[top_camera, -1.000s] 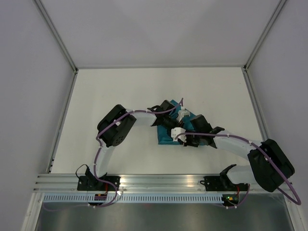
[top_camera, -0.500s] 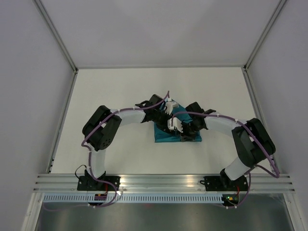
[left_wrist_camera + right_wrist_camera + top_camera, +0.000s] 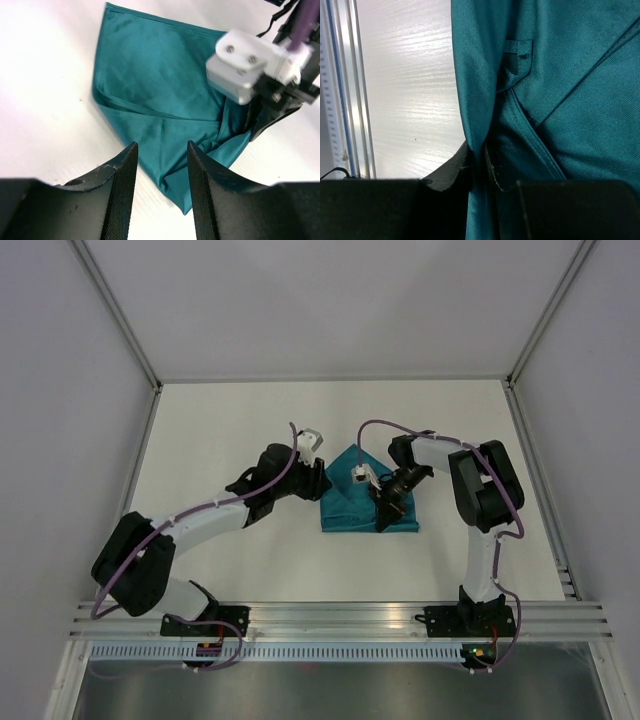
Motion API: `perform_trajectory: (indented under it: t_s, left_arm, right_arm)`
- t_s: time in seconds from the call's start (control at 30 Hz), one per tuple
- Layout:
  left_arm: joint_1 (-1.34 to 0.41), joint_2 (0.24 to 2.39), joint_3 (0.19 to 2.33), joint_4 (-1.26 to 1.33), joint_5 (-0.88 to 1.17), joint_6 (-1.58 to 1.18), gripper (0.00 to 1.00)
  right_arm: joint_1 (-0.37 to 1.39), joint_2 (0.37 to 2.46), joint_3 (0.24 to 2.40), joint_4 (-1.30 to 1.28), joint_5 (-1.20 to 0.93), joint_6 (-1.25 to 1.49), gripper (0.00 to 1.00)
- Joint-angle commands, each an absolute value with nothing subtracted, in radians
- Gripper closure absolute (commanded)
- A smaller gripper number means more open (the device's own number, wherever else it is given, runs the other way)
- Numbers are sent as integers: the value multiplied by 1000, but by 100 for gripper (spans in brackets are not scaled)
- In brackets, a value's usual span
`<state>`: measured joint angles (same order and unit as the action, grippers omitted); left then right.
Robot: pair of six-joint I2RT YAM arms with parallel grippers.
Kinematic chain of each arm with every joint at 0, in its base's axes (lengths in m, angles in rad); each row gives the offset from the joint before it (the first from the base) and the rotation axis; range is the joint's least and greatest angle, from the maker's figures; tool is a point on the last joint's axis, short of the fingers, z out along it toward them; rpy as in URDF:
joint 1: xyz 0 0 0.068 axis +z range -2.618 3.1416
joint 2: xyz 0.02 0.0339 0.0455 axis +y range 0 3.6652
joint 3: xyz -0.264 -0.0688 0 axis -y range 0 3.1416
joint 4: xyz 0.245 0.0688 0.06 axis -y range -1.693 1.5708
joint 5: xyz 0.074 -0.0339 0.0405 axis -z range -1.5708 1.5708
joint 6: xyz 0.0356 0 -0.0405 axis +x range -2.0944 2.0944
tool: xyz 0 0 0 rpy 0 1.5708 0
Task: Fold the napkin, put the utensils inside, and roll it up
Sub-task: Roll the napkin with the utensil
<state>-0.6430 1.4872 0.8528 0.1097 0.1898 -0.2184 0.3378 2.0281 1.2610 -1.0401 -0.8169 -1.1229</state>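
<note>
The teal napkin (image 3: 345, 505) lies partly folded and rumpled at the middle of the white table. My right gripper (image 3: 385, 515) stands over its right half. In the right wrist view, the right gripper (image 3: 479, 150) is shut on a raised fold of the napkin (image 3: 580, 100). My left gripper (image 3: 320, 483) sits at the cloth's left edge. The left wrist view shows the left gripper (image 3: 160, 147) open with nothing between its fingers, well above the napkin (image 3: 160, 75). The utensils are out of view.
An aluminium rail (image 3: 330, 615) runs along the table's near edge and also shows as the rail (image 3: 340, 100) in the right wrist view. White walls with metal posts (image 3: 530, 440) bound the table on three sides. The right wrist's white camera block (image 3: 247, 65) stands over the cloth.
My left gripper has opened, let go of the napkin and drawn back to the left. The right gripper has stayed in about the same place, still holding the cloth, which now lies more spread out.
</note>
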Motion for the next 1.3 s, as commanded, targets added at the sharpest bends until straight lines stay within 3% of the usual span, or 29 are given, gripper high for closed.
perform_trajectory:
  t_s: [0.0, 0.13, 0.5, 1.1, 1.27]
  left_arm:
    - [-692, 1390, 749, 299, -18, -145, 50]
    - [-883, 1365, 700, 373, -202, 59, 49]
    - [-1179, 1707, 868, 278, -292, 362, 47]
    - [-1186, 1862, 916, 275, -155, 361, 48]
    - [-1161, 1885, 922, 256, -107, 316, 54]
  right_arm:
    - [333, 2146, 1275, -1084, -724, -1218, 77]
    - [322, 2192, 1305, -1106, -726, -1216, 77]
    - [318, 2241, 1354, -1123, -721, -1197, 77]
    - [316, 2270, 1387, -1138, -713, -1174, 77]
    - [314, 2273, 1390, -1138, -712, -1172, 77]
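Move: At the napkin's rolled near edge, the stretch for the left fingers lies about 10 cm back, 12 cm to the right and 11 cm below the left hand, and roughly 4 cm left and 1 cm back of the right hand, which already pinches that edge. From the left hand the right gripper is some 8 cm back and 17 cm right; the napkin's near left corner is 10 cm back, level sideways; its far corner 10 cm ahead, 8 cm right. Swinging back and right across the napkin's left side, the left hand then sinks beside the right gripper, going about 12 cm right and 10 cm each back and down. It rolls some 50 degrees clockwise, seen along its fingers, and the half-open fingers end astride the rolled edge. The right hand keeps its pinch, easing barely 2 cm back as its wrist tilts. ##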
